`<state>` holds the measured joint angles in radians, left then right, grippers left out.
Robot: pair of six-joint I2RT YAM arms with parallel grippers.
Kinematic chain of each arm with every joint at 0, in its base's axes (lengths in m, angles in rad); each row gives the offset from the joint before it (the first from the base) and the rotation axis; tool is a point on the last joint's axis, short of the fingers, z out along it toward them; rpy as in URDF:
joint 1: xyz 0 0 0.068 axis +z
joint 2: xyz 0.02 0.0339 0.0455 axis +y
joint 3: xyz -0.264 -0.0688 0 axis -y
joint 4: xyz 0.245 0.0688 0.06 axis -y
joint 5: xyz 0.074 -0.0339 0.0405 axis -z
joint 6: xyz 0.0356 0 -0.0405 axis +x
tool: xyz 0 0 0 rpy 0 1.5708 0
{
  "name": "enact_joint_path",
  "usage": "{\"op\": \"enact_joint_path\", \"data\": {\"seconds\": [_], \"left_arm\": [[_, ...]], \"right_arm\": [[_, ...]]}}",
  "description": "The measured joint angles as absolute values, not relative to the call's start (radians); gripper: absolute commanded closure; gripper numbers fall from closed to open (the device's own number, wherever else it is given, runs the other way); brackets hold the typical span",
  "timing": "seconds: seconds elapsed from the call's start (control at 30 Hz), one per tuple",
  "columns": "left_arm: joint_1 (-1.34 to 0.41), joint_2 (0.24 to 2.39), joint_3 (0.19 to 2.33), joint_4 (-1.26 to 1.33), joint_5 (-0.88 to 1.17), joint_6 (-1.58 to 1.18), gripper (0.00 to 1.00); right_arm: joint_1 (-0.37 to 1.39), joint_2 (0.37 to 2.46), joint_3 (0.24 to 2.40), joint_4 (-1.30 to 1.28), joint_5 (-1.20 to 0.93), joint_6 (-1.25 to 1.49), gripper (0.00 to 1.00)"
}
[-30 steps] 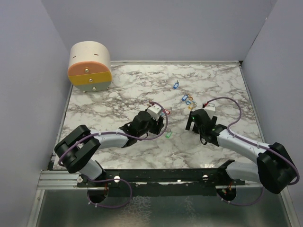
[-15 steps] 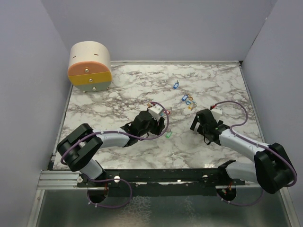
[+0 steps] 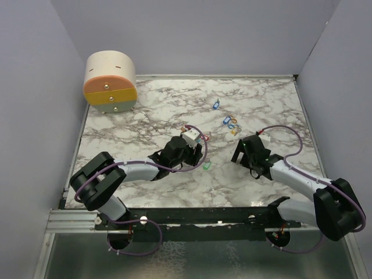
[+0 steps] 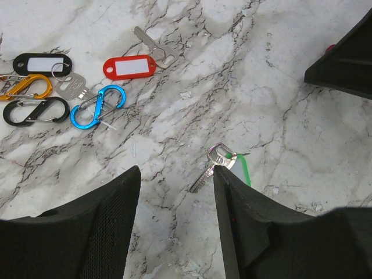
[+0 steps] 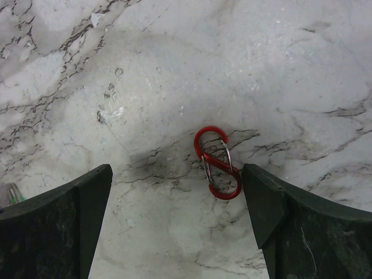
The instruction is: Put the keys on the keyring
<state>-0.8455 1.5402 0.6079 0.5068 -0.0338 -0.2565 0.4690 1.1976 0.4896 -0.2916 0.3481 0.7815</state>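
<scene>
A metal key with a green tag [image 4: 231,164] lies on the marble just past my left gripper [image 4: 176,189], below the tip of its right finger. That gripper is open with only bare table between its fingers. The same green-tagged key [image 3: 207,165] shows in the top view next to my left gripper [image 3: 196,156]. A red-tagged key [image 4: 129,65] lies farther off. A red S-shaped carabiner keyring [image 5: 218,163] lies flat just ahead of my right gripper [image 5: 176,177], close to its right finger [image 5: 302,226]. My right gripper [image 3: 240,153] is wide open and holds nothing.
A black tag [image 4: 38,63], an orange carabiner [image 4: 23,86], a black carabiner [image 4: 35,110] and a blue carabiner [image 4: 99,106] lie clustered together. A small blue piece [image 3: 216,105] lies farther back. A round cream and orange box [image 3: 110,81] stands at the back left corner. Grey walls enclose the table.
My right gripper has shifted a little to the right and towards the near edge. The left arm has stayed still.
</scene>
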Motion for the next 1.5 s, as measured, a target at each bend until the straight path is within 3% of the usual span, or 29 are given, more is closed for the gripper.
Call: {"op": "enact_joint_path", "data": {"seconds": [0.4,1.03,1.5], "left_arm": [[-0.846,1.542,0.611,0.507,-0.03,-0.257,0.44],[-0.846,1.544,0.611,0.509,-0.007,-0.257,0.44],[-0.846,1.544,0.611,0.524,-0.006,-0.257,0.44]], "right_arm": [[0.469,1.178,0.477,-0.292,0.324,0.781,0.1],[0.469,1.227,0.517,-0.346,0.328,0.79,0.47],[0.469,1.238,0.527,-0.363,0.344,0.805,0.48]]}}
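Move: The red carabiner lies just past my right fingertips, about 2 cm ahead of the hand point, 2 cm to its right and 2 cm below, close beside the right finger. The green carabiner with its key is some 13 cm to the left and level with my right hand; the orange carabiner is about 13 cm ahead and 5 cm to the left. From my left hand the red carabiner is roughly 18 cm right, 1 cm ahead and 7 cm below. With my right hand already low over the table, I narrow my wide-open fingers to about half around the red carabiner, easing back and down barely 1 cm as the wrist tips slightly. My right fingertip pushes the carabiner's near hook leftward; my left finger stays clear of it, so it isn't pinched yet. ##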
